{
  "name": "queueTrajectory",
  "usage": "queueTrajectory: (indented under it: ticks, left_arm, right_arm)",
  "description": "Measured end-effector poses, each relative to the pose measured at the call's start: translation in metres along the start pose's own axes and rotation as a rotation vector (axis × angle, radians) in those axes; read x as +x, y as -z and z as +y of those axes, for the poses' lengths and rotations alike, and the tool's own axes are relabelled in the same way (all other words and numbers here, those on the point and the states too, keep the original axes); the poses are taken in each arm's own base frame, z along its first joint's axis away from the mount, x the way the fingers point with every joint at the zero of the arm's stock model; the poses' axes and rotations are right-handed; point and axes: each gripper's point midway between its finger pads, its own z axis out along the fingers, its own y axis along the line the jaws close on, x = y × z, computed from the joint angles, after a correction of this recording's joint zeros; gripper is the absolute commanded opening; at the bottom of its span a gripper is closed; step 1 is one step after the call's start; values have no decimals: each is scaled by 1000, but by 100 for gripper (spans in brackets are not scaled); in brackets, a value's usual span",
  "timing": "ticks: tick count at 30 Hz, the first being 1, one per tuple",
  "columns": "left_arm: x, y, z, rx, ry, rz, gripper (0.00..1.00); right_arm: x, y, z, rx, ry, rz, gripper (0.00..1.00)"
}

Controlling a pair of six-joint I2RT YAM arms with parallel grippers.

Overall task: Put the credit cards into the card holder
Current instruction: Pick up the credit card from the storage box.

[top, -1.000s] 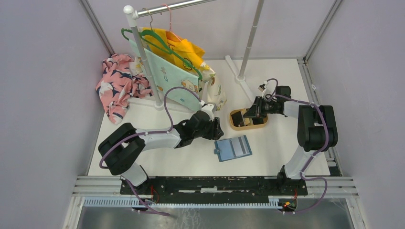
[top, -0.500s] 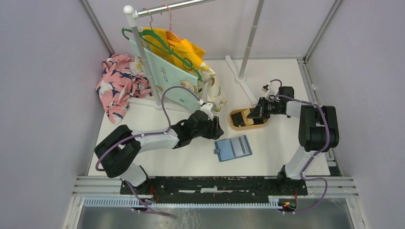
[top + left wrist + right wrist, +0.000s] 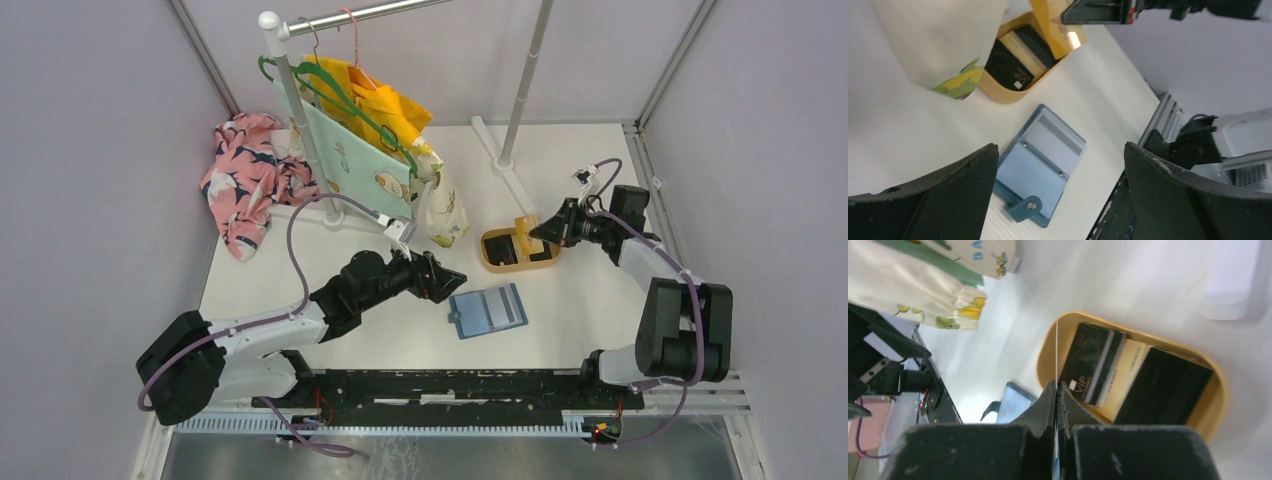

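The teal-blue card holder lies open and flat on the white table, slots up, also seen in the left wrist view. My left gripper hovers just left of it, jaws wide open and empty. Behind it stands a tan oval tray holding dark credit cards. My right gripper is shut on a gold-coloured card, lifted on edge above the tray's right part. In the right wrist view this card shows only as a thin line rising from the closed fingertips.
A clothes rack with hung garments stands at the back left, and a cream garment hangs close to the tray. A floral cloth pile lies far left. The rack's second pole rises behind the tray.
The right gripper closed on a card in the tray and raised it, the arm swinging right. The left arm rose and its jaws opened wide.
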Motion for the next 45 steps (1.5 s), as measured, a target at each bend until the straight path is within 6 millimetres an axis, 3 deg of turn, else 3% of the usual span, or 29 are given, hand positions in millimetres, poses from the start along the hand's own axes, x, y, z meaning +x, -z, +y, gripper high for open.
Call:
queueTrajectory:
  ticks: [7, 13, 18, 28, 29, 34, 36, 38, 44, 45]
  left_arm:
    - [-18, 8, -34, 181, -1, -90, 100]
    - [-3, -1, -34, 229, 12, -74, 93]
    - [5, -11, -32, 243, 59, -65, 79]
    - [-1, -12, -41, 303, 70, -95, 51]
    - [-2, -12, -42, 308, 69, -95, 46]
    - [3, -12, -44, 332, 73, -74, 4]
    - [4, -11, -46, 346, 76, -66, 2]
    - [4, -10, -47, 359, 72, -60, 2]
    - [2, -9, -45, 367, 70, -57, 2]
    - [1, -7, -44, 367, 69, -56, 2]
  right_arm:
    - [18, 7, 52, -184, 62, -88, 0]
    - [36, 7, 116, -391, 226, -79, 0]
    - [49, 4, 152, -529, 315, -34, 0]
    - [75, 2, 175, -654, 353, 57, 0]
    - [76, 2, 176, -660, 357, 62, 0]
    - [83, 1, 178, -681, 365, 83, 0]
    - [84, 1, 178, -684, 366, 89, 1]
    - [86, 1, 177, -686, 366, 95, 5]
    - [86, -3, 175, -690, 426, 114, 53]
    - [85, -5, 173, -684, 461, 117, 58]
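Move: The gold credit card is already in the right fingers, reaching some 2 cm left and 1 cm ahead of them. It is bound for the open left gripper, about 22 cm left, 12 cm back and slightly higher. The storage box lies 7 cm below, 3 cm back and 2 cm left; the card holder about 19 cm back, 11 cm left and 9 cm down. From the left hand the card is 13 cm ahead, 20 cm right and a little lower. The gold card is carried from over the storage box to the left gripper: the right hand swings back and left, nearly 20 cm in all, rising about 6 cm and turning counter-clockwise some 40 degrees, then nearly stops. The left hand rises briefly, sinks partway back and edges right and back, closing fully to pinch the card's free end; the right fingers then part. ##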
